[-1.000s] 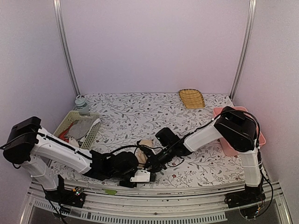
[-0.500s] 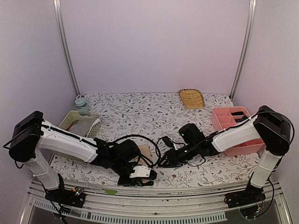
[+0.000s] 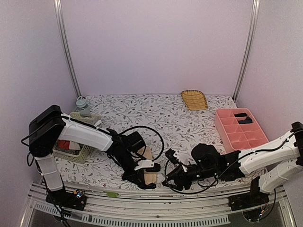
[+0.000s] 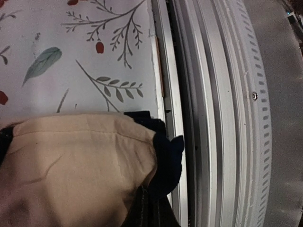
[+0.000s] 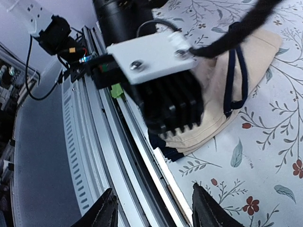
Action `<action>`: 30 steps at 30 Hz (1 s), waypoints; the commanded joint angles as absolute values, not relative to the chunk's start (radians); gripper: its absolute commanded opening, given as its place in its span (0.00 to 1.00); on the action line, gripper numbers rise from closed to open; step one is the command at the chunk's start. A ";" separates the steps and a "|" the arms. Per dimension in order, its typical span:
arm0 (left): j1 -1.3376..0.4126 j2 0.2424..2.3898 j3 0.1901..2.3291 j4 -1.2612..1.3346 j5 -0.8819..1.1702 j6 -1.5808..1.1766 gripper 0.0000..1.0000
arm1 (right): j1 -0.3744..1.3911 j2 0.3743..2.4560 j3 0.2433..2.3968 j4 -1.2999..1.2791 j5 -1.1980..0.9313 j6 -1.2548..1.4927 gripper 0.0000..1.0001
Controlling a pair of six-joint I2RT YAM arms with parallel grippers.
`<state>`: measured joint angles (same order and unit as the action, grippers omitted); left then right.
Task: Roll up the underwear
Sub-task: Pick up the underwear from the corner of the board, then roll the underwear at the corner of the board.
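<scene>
The beige underwear (image 3: 150,178) with black edging lies bunched at the table's near edge, its black hem reaching the rail. My left gripper (image 3: 143,182) is shut on it. In the left wrist view the dark fingers (image 4: 150,210) pinch the cloth where beige underwear (image 4: 71,165) meets the black hem. My right gripper (image 3: 169,181) stands open just to the right of the underwear and apart from it. In the right wrist view the right gripper (image 5: 154,210) has only the rail and tablecloth between its fingertips, with the underwear (image 5: 246,52) beyond, partly hidden by the left gripper (image 5: 161,80).
A green basket (image 3: 90,124) holding several cloths stands at the left, with a small jar (image 3: 82,104) behind it. A pink compartment tray (image 3: 221,124) sits at the right and a yellow woven dish (image 3: 194,100) at the back. The metal rail (image 3: 156,194) runs along the near edge.
My right gripper has opened, let go of the underwear and drawn back to the right. My left gripper has kept hold and swung with the cloth to the near edge.
</scene>
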<state>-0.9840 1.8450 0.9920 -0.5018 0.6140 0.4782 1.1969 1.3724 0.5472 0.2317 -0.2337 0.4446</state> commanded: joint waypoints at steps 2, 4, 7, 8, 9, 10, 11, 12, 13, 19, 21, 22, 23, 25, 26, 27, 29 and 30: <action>-0.964 1.920 1.008 -0.589 0.643 0.489 0.00 | 1.304 1.475 0.632 0.198 -0.088 0.215 0.55; -0.960 1.919 1.009 -0.591 0.651 0.492 0.00 | 1.323 1.525 0.671 0.199 -0.077 0.158 0.55; -0.959 1.920 1.008 -0.591 0.653 0.492 0.00 | 1.349 1.588 0.727 0.194 -0.061 0.083 0.56; -0.959 1.922 1.008 -0.591 0.652 0.493 0.00 | 1.356 1.608 0.740 0.194 -0.055 0.067 0.56; -0.959 1.925 1.009 -0.592 0.652 0.492 0.00 | 1.361 1.625 0.755 0.194 -0.050 0.049 0.57; -0.959 1.927 1.009 -0.592 0.651 0.492 0.00 | 1.367 1.640 0.771 0.195 -0.042 0.035 0.57; -0.959 1.929 1.011 -0.593 0.650 0.492 0.00 | 1.371 1.653 0.780 0.195 -0.036 0.021 0.57; -0.959 1.930 1.012 -0.594 0.649 0.492 0.00 | 1.375 1.664 0.786 0.196 -0.031 0.013 0.58; -0.959 1.930 1.012 -0.594 0.648 0.492 0.00 | 1.376 1.675 0.793 0.197 -0.028 0.012 0.58; -0.957 1.938 1.016 -0.594 0.637 0.494 0.00 | 1.375 1.752 0.844 0.189 -0.045 -0.093 0.58; -0.957 1.941 1.018 -0.595 0.632 0.495 0.00 | 1.375 1.782 0.858 0.179 -0.049 -0.116 0.56; -0.957 1.942 1.019 -0.596 0.631 0.496 0.00 | 1.376 1.795 0.859 0.178 -0.047 -0.122 0.56; -0.957 1.943 1.019 -0.596 0.630 0.497 0.00 | 1.375 1.807 0.858 0.178 -0.040 -0.130 0.56; -0.956 1.939 1.017 -0.595 0.629 0.497 0.00 | 1.376 1.830 0.864 0.177 -0.021 -0.142 0.55; -0.956 1.938 1.015 -0.593 0.628 0.497 0.00 | 1.375 1.839 0.867 0.176 -0.014 -0.145 0.55; -0.956 1.934 1.013 -0.592 0.625 0.498 0.00 | 1.375 1.847 0.869 0.176 -0.012 -0.147 0.54; -0.956 1.932 1.009 -0.587 0.619 0.498 0.00 | 1.375 1.868 0.881 0.158 -0.002 -0.157 0.51; -0.954 1.929 1.008 -0.586 0.616 0.500 0.00 | 1.375 1.878 0.887 0.148 0.007 -0.159 0.49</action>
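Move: The navy corner of the underwear, at the board's near edge, lies about 7 cm to the right hand's left, 2 cm back and 9 cm below. The beige body spreads ahead of that corner, its middle some 5 cm ahead, 8 cm left and 8 cm below the right hand. The left gripper's tips are about 10 cm left, 1 cm back and 8 cm down. From the left hand, the corner lies some 4 cm right, 1 cm back, at its level. The underwear's navy corner is approached by the open right gripper, which swings about 7 cm left while sinking and easing back slightly, then drops nearly straight beside the left gripper, some 8 cm down in all. On the way its wrist rolls roughly 40 degrees about the finger line and the fingers tip steeper, ending open astride the navy edge. The left hand stays put, keeping its pinch on the cloth. ##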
